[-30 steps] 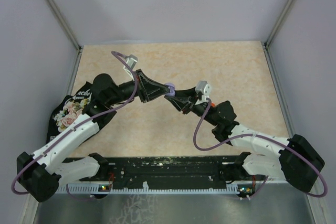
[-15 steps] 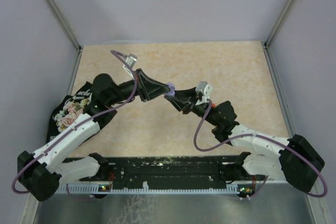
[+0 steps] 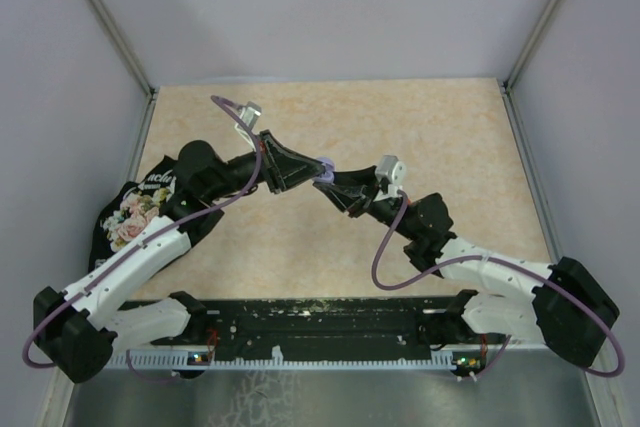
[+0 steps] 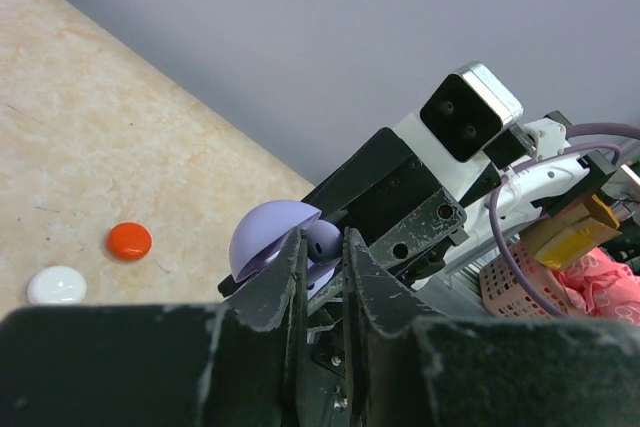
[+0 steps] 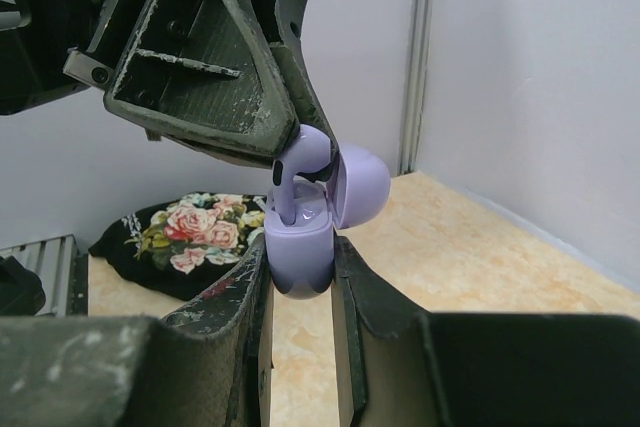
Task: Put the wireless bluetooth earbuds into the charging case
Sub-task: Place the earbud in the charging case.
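My right gripper [image 5: 300, 269] is shut on the body of a lilac charging case [image 5: 298, 247], held upright above the table with its lid [image 5: 362, 185] hinged open. My left gripper [image 4: 325, 243] is shut on a lilac earbud [image 4: 323, 237]. In the right wrist view the earbud [image 5: 300, 162] hangs from the left fingers [image 5: 225, 57], with its stem reaching down into the open case. From above, both grippers meet at the case [image 3: 322, 167] over the table's middle. The well under the earbud is partly hidden.
A small red disc [image 4: 130, 240] and a white disc [image 4: 56, 285] lie on the beige table [image 3: 430, 137]. A black floral pouch [image 3: 130, 212] sits at the left edge under the left arm. A pink basket [image 4: 510, 277] stands beyond the table. Grey walls enclose three sides.
The right wrist has shifted very slightly to the right. Both grips and the earbud over the case look the same.
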{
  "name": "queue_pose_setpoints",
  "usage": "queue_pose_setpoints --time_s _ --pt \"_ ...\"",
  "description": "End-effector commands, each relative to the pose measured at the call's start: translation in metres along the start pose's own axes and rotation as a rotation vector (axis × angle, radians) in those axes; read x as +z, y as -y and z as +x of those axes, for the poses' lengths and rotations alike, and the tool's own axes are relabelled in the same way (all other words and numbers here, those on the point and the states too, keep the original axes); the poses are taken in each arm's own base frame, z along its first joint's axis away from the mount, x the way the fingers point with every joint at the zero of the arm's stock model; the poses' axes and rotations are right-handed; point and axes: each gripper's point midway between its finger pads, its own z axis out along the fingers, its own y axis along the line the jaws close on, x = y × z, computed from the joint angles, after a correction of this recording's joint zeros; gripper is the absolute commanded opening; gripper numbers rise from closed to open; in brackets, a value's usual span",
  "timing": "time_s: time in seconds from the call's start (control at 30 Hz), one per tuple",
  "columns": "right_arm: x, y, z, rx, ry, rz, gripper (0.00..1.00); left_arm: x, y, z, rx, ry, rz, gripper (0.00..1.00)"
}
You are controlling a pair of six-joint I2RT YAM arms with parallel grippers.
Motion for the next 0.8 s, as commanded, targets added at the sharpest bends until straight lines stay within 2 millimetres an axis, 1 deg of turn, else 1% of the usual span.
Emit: queue_pose_setpoints --time_s 0.0,0.1,0.3,0.5,0.6,0.77 --pt "0.007 -0.008 -0.050 -0.037 0.146 -0.029 0.00 0.000 -0.002 0.006 0.012 -0.015 -0.014 0.13" --pt "0.005 -0.007 -0.050 -0.033 0.150 -0.024 0.00 -0.002 -0.006 0.011 0.016 -0.032 -0.039 0.15" --pt "0.005 -0.008 -0.050 -0.035 0.144 -0.027 0.00 -0.006 -0.012 0.013 0.033 -0.045 -0.088 0.27" --pt "0.007 -0.009 -0.045 -0.056 0.116 -0.040 0.00 -0.003 -0.012 0.008 0.045 -0.059 -0.104 0.35" --pt "0.008 -0.008 -0.041 -0.067 0.097 -0.039 0.00 -0.002 -0.013 0.005 0.063 -0.069 -0.117 0.41" --pt "0.006 -0.003 -0.033 -0.090 0.062 -0.015 0.00 -0.003 -0.011 -0.002 0.088 -0.084 -0.141 0.45"
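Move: The left hand still pinches the earbud, stem already in the slot; the open charging case is about 2 cm to its right, 1 cm ahead and 1 cm below. The right hand keeps that case at its fingertips, roughly 1 cm ahead, 1 cm to its left and 1 cm above. On the table some 33 cm below the left hand, the white case lies about 10 cm right and 6 cm ahead, the red one about 17 cm right and 3 cm ahead. The left fingers let go of the earbud at the slot, opening to roughly twice their gap while the hand sinks about 1 cm and rolls some 5 degrees, its left side rising; one finger stays close beside the earbud and the lid. The right hand keeps its pinch on the case and eases down just under 1 cm with it. ##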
